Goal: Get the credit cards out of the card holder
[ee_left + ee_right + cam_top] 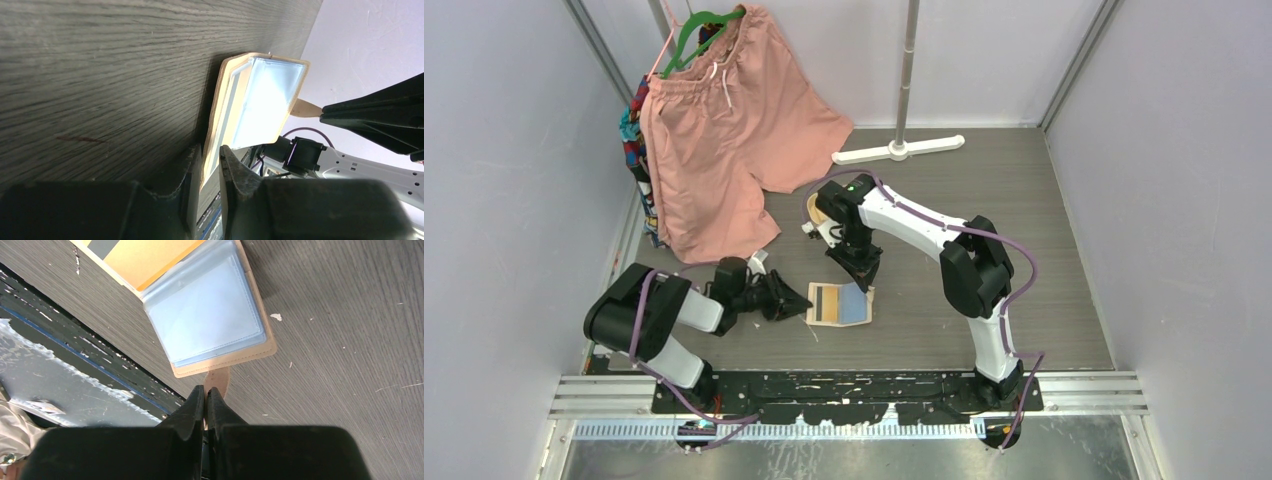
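The beige card holder (839,304) lies open on the table between my two grippers. Its right half is a pale blue clear pocket (207,315). On its left half an orange-tinted credit card (145,257) shows with a dark grey stripe across it. My left gripper (802,301) comes in low from the left. Its jaws (211,150) are closing round the holder's raised left edge (220,115). My right gripper (205,389) is shut on the holder's snap tab (219,380) at the far right side (861,278).
Pink shorts (714,150) on a green hanger (704,25) hang at the back left. A white stand base (899,150) sits at the back. A tan tray (813,208) shows partly behind the right arm. A black rail (844,385) runs along the near edge.
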### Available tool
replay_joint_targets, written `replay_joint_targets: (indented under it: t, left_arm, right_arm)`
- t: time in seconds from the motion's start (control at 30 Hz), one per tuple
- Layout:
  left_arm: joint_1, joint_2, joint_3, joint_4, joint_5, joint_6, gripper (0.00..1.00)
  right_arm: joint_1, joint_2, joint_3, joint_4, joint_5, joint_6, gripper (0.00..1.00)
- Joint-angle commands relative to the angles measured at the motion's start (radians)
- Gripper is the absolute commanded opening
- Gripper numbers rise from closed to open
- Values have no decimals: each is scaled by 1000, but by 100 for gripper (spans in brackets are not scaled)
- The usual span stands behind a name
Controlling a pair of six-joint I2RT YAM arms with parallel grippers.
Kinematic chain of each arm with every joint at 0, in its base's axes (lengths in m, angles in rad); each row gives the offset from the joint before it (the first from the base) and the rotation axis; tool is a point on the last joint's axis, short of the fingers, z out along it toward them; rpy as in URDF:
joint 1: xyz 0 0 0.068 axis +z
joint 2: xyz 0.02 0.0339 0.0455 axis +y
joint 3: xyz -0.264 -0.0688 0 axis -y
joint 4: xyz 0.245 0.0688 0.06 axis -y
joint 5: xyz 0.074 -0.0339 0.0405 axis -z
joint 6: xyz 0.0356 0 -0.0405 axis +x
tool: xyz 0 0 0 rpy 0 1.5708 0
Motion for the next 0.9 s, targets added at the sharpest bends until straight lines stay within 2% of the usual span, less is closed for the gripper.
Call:
replay_joint_targets:
  t: [0.0,0.07,0.17,0.33,0.37,0.47,0.57,0.63,0.73,0.8,0.87]
  left_arm:
    - [-17,8,-6,-6,-34,9,21]
    - [-21,8,-6,-3,-36,7,16]
    - [-24,10,-7,3,-37,3,1]
    - [-25,1,-6,5,-36,8,0]
    - [-26,-2,-4,1,-36,11,0]
    - [-25,-23,8,-35,-43,33,0]
    - [-25,-62,28,-110,-57,70,0]
    - [-25,-95,45,-175,-75,102,0]
    - [-25,-142,68,-269,-105,150,0]
    - [-26,-171,77,-319,-127,173,0]
    - [-25,-193,84,-355,-149,193,0]
  right_arm:
    - [-1,-8,5,4,-15,-19,1]
    - [-1,-9,5,4,-15,-18,1]
    - [-1,-9,5,6,-13,-16,1]
    - [-1,-9,12,9,5,-9,1]
    - [-1,-11,18,9,20,-5,5]
    - [-13,-30,61,8,87,14,27]
    - [-39,-70,127,29,167,49,42]
    - [-45,-112,163,85,293,89,46]
    - [-48,-173,196,162,404,161,51]
    - [-46,-220,188,237,407,228,54]
    - [-46,-292,116,376,335,323,57]
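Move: The card holder's middle lies about 6 cm to the right of the left hand and roughly level with it, its left edge between the parted fingertips. From the right hand, which still pinches the strap, that middle is about 5 cm to the left, 2 cm back and 4 cm below; the yellow tray lies some 16 cm ahead of this hand, 4 cm left and 8 cm lower. Left fingers pinch the holder's left edge, then right opens off the strap, going 10 cm forward, 7 up. ##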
